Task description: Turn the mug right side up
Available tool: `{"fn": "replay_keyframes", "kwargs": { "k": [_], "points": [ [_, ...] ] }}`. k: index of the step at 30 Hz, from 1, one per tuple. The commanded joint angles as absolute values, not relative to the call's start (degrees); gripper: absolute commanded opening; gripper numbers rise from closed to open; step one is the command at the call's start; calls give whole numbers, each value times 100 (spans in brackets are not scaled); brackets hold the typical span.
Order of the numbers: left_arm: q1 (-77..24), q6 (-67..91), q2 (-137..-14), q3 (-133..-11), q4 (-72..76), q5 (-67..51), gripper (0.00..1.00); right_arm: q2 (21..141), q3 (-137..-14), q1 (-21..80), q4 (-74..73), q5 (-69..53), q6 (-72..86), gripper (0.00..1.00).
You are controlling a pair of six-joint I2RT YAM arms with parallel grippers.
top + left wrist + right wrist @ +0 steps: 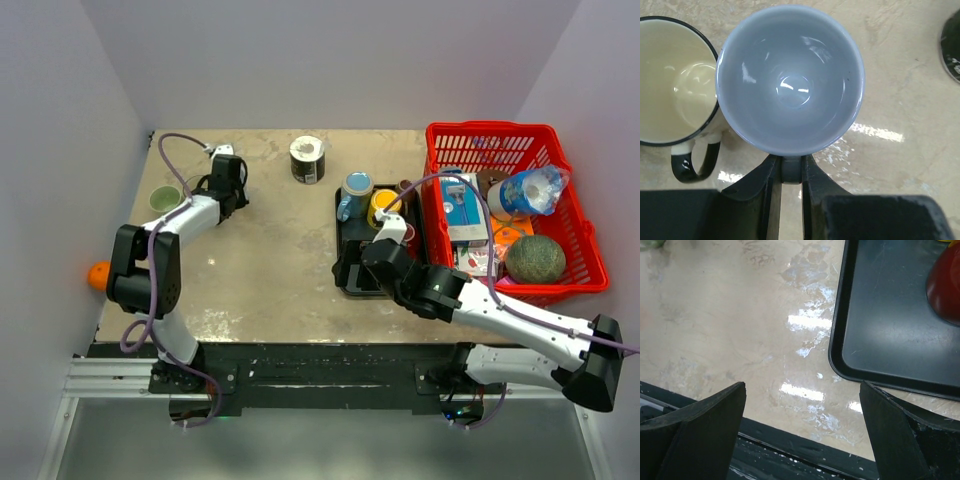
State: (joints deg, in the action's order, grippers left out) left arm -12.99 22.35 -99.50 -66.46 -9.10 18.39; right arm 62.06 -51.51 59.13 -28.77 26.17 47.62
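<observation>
A pale blue-grey mug (790, 80) fills the left wrist view with its mouth turned up toward the camera and its inside empty. My left gripper (790, 172) is shut on the mug's handle, which sits pinched between the two black fingers. In the top view the left gripper (228, 172) is at the table's far left and hides the mug beneath it. My right gripper (346, 272) stands open over bare table near the front edge, just left of the black tray (358, 285); nothing lies between its fingers (715, 415).
A cream mug with black rim and handle (675, 80) stands upright right beside the held mug, also visible from above (165, 198). The tray (890, 330) carries a blue mug (355, 190) and a yellow cup (382, 205). A dark cylinder (307, 158) sits far centre. A red basket (590, 250) is at right.
</observation>
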Motion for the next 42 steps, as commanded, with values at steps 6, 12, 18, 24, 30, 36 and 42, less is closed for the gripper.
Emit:
{"fn": "replay_keyframes", "kwargs": {
  "k": [6, 12, 18, 24, 30, 36, 42],
  "points": [
    [-1160, 2048, -10353, -7224, 211, 2021, 0, 6186, -4939, 5880, -2162, 2988, 4948, 99],
    [-1160, 2118, -10600, -7445, -157, 2320, 4, 6398, -4975, 5880, -2162, 2839, 4983, 99],
    [-1151, 2083, -10574, -7532, -228, 2276, 27, 6460, -5062, 5880, -2346, 2900, 5071, 99],
    [-1160, 2109, -10205, -7445, -202, 2101, 57, 6609, -5256, 5880, -2478, 2874, 4949, 99],
    [-1160, 2215, -9398, -7137, -185, 1802, 79, 7074, -5808, 5889, -2723, 3311, 4843, 99],
    [-1160, 2531, -8203, -6671, -325, 1363, 88, 8215, -6828, 5486, -2997, 3753, 4781, 99],
    [-1160, 2795, -6798, -5917, -1036, 563, 90, 9402, -7821, 4808, -3163, 4059, 5175, 99]
  ]
}}
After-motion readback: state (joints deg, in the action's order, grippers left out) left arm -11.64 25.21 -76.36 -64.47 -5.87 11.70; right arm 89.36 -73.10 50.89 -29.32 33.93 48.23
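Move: The grey-blue mug, already upright, hangs by its handle from the left fingers, its middle about 5 cm ahead of them; its resting place is about 9 cm ahead and 2 cm left. The cream mug stands some 7 cm ahead and 11 cm left, the black can about 13 cm ahead and 14 cm right. From the empty right hand, the blue mug is roughly 19 cm ahead, 4 cm right and 10 cm below; the yellow mug is 17 cm ahead and 11 cm right. The grey-blue mug, still pinched by its handle, is carried about 4 cm forward and a little down onto the table beside the cream mug; then the left fingers open wide, let go, and back off upward some 18 cm, drawing back and tipping up. The open right hand dips slightly, then swings forward about 10 cm towards the blue mug, turning clockwise. ##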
